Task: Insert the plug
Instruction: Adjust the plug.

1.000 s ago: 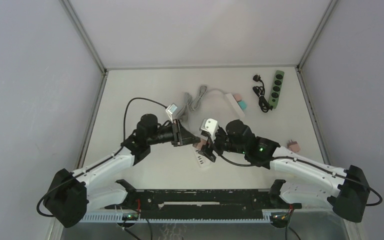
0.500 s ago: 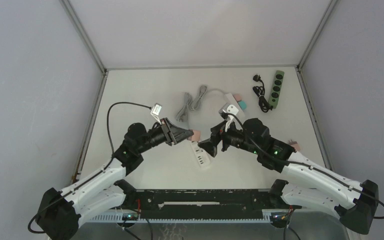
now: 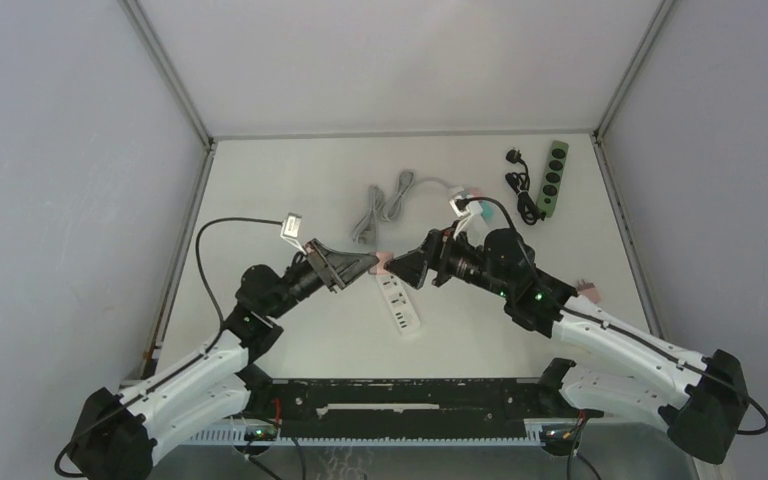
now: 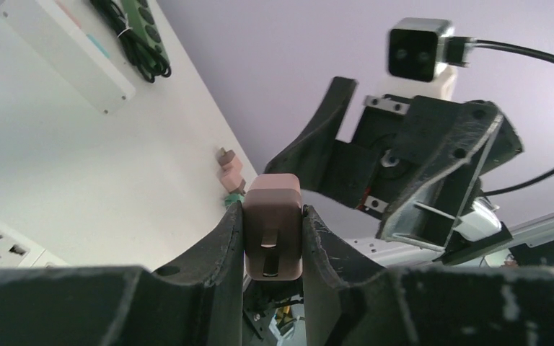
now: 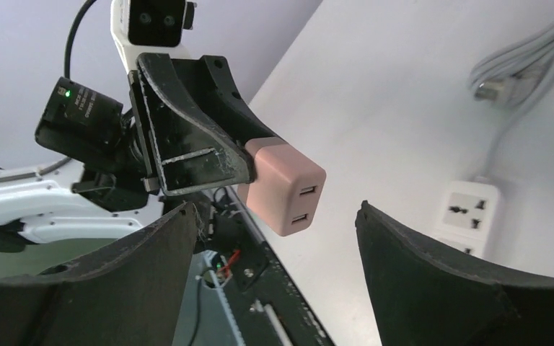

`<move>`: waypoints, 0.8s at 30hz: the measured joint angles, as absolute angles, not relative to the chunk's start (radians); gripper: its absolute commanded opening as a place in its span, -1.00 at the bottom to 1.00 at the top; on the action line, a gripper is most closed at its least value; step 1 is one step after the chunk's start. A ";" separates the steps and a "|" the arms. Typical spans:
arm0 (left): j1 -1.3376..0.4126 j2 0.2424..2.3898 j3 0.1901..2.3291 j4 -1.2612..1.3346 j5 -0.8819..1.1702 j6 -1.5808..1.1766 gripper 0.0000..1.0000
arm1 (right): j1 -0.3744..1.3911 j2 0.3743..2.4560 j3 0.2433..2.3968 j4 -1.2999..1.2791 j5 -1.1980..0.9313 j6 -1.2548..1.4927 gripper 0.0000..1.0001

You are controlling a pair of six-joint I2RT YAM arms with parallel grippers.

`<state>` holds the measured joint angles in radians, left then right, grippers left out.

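A pink plug (image 4: 273,216), a small cube with two USB ports on its front (image 5: 286,189), sits pinched between the fingers of my left gripper (image 4: 273,241), held in the air above the table. From above, the left gripper (image 3: 365,264) points right, with the plug (image 3: 384,264) at its tip. My right gripper (image 3: 408,270) faces it from the right, open; its fingers (image 5: 160,249) stand wide to either side of the plug without touching it. The white power strip (image 3: 401,304) lies on the table just below both grippers, sockets up (image 5: 469,210).
A grey cable (image 3: 380,204) and a second white strip (image 3: 465,205) with pink and teal adaptors lie behind. A green power strip (image 3: 556,177) with its black cord lies at the back right. Another pink adaptor (image 3: 588,290) lies near the right wall.
My left gripper has drawn back to the left with the plug in it. The right gripper has opened wider and swung up to face the plug from the right.
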<state>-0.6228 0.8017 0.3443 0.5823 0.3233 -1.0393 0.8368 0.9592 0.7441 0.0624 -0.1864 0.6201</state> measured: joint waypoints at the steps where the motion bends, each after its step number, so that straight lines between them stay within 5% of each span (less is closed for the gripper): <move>1: -0.624 0.800 0.338 0.604 0.320 -1.048 -0.99 | 0.834 0.971 0.738 0.081 -0.199 0.644 0.70; 24: -0.649 0.765 0.290 0.838 0.306 -1.153 -0.99 | 0.800 1.063 0.715 0.352 -0.404 0.820 0.18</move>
<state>-0.6487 0.7654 0.2897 0.8375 0.3058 -1.1526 0.8001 1.0630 0.7155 0.3519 -0.4042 0.8204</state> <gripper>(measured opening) 0.319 0.599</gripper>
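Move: The pink plug is already gripped in the left hand's fingertips, its middle about 1 cm ahead and 2 cm right of that hand, at the same height. From the open right hand it lies roughly 5 cm to the left, 2 cm ahead and 1 cm lower. Well below the right hand, by about 21 cm, are the white power strip, some 9 cm back and 3 cm left, and the grey cable's end, 7 cm ahead and 11 cm left. Leftward first and then up as well, the right hand closes in on the plug, going about 3 cm left and 2.5 cm up while it swings some 10 degrees counter-clockwise, its fingers tipping up towards level and narrowing from nearly wide open to just over half. The left hand keeps its grip and lifts the plug about 5 cm, drawing back 2 cm and tilting its fingertips upward. ##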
